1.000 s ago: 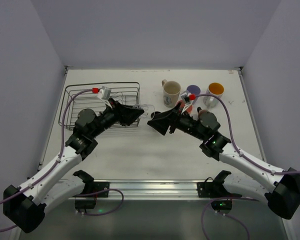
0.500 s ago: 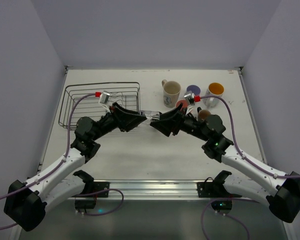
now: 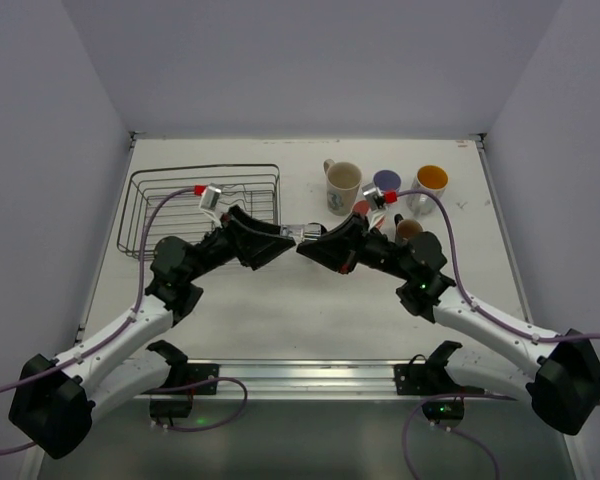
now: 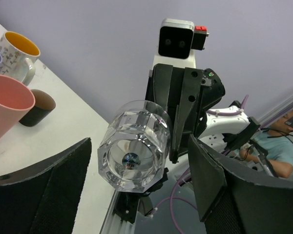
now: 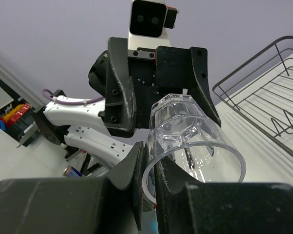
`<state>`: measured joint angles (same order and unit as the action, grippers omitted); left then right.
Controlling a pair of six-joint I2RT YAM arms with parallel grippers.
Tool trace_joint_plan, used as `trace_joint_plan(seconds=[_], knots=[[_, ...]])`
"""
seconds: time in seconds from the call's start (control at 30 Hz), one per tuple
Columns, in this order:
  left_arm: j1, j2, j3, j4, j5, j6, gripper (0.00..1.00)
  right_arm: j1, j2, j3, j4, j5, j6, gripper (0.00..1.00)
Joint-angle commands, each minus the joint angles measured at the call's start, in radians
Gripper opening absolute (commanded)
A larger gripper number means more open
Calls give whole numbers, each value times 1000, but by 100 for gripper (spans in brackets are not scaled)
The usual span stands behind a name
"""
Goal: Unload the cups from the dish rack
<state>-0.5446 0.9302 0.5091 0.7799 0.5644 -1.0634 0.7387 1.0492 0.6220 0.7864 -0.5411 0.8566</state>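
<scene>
A clear glass [image 3: 305, 233] hangs on its side between my two grippers above the table's middle. My right gripper [image 5: 149, 170] is shut on the glass's rim [image 5: 193, 141], one finger inside and one outside. My left gripper [image 4: 136, 190] stands open around the glass's base [image 4: 134, 146], with a gap on both sides. The dish rack [image 3: 170, 200] lies at the back left, and no cup shows in it. A cream mug [image 3: 342, 185], a lavender tumbler [image 3: 386, 181], an orange-lined mug [image 3: 430, 182], a pink tumbler [image 4: 5, 109] and a brown cup [image 4: 36, 106] stand at the back right.
The row of cups lies just behind my right arm [image 3: 450, 300]. The rack's wire wall [image 5: 263, 97] is off to the side of the glass. The table's metal front rail [image 3: 300, 375] runs along the near edge.
My left gripper carried the glass rightward to meet the right one. The right jaws closed on the rim, then the left jaws opened off the base.
</scene>
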Motion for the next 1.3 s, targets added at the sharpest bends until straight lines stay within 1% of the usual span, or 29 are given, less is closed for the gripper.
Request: trace_joint_plan(seconds=[0.0,0.03,0.07,0.1,0.13,0.17,0.2,0.27,0.3,0.33,0.37,0.4,0.43,0.47,0.5,0.53,0.57,0.63,0.67,0.8,0.83,0.97,1.07,1.13,1.27], knots=[[-11,-7,34,-45,51,58,84,-1,-60,-31,42,47,-11,0],[-11,-14,55,-118,37,98,89,-2,-78,-34,-37,62,-27,0],[-11,-25,107,-193,0,191,97,-2,-96,-28,-97,96,-66,0],[-11,-45,130,-326,-21,238,100,-2,-112,-22,-155,111,-92,0],[-11,-53,152,-385,-43,275,100,-1,-138,-9,-274,128,-115,0],[-11,-65,196,-495,-101,345,100,-1,-150,-1,-330,169,-154,0],[-11,-68,219,-543,-128,379,100,-1,-159,5,-423,190,-171,0],[-11,-76,262,-631,-181,442,100,-1,-189,30,-505,220,-220,0],[-11,-77,278,-657,-198,459,100,-1,-196,41,-595,251,-237,0],[-11,-79,305,-689,-216,497,100,-2,-205,66,-640,269,-266,0],[-11,-80,319,-755,-254,516,100,-1,-207,83,-694,291,-283,0],[-11,-82,336,-787,-276,539,100,-2,-206,102,-744,335,-301,0],[-11,-85,363,-845,-300,587,100,-5,-204,140,-866,361,-341,0],[-11,-93,376,-911,-339,615,100,-9,-187,165,-936,392,-359,0],[-11,-97,387,-945,-360,644,100,-12,-173,188,-1070,426,-378,0],[-11,-100,397,-979,-386,669,100,-33,-152,237,-1137,500,-390,0],[-11,-116,398,-1037,-447,715,100,-44,-106,260,-1198,533,-419,0],[-11,-132,382,-1086,-524,749,100,-85,-63,300,-1310,562,-451,0],[-9,-151,373,-1123,-597,769,100,-96,-42,308,-1335,569,-470,0],[-11,-203,315,-1153,-679,810,100,-108,57,331,-1388,563,-498,0],[-11,-212,293,-1154,-693,822,100,-108,107,350,-1409,557,-505,0],[-9,-255,263,-1130,-765,838,100,-105,216,383,-1437,575,-505,0],[-8,-280,232,-1093,-767,852,100,-99,297,418,-1469,610,-508,0],[-6,-290,232,-1094,-770,858,100,-96,357,455,-1503,673,-510,0],[-5,-312,220,-1094,-764,858,100,-87,443,498,-1510,676,-513,0]])
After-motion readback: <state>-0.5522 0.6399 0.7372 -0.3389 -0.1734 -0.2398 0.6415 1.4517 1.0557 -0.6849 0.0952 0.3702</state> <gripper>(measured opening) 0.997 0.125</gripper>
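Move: The clear cup lies between the facing fingertips, some 4 cm left and 2 cm ahead of the right hand, about 5 cm right of the left hand and level with it. The right hand's set-down spot is about 10 cm ahead, 15 cm right and 33 cm below. Some 30 cm below it stand the brown mug, 18 cm ahead and 2 cm right, and the pink cup, 22 cm ahead and 16 cm right. From the left hand the rack's middle is about 26 cm ahead, 26 cm left and 31 cm below. With the clear cup's rim still pinched in its shut fingers, the right hand carries the cup down about 25 cm, rightward some 12 cm and also forward, tipping its fingers from pointing left to pointing down towards the bare table just short of the gap between brown mug and pink cup; the last stretch is mostly a straight sink. The left hand, already loosening, spreads its fingers fully and comes clear of the cup, swinging about 14 cm left, then sinking as well, towards the rack's near side while its wrist rolls and turns counter-clockwise. ##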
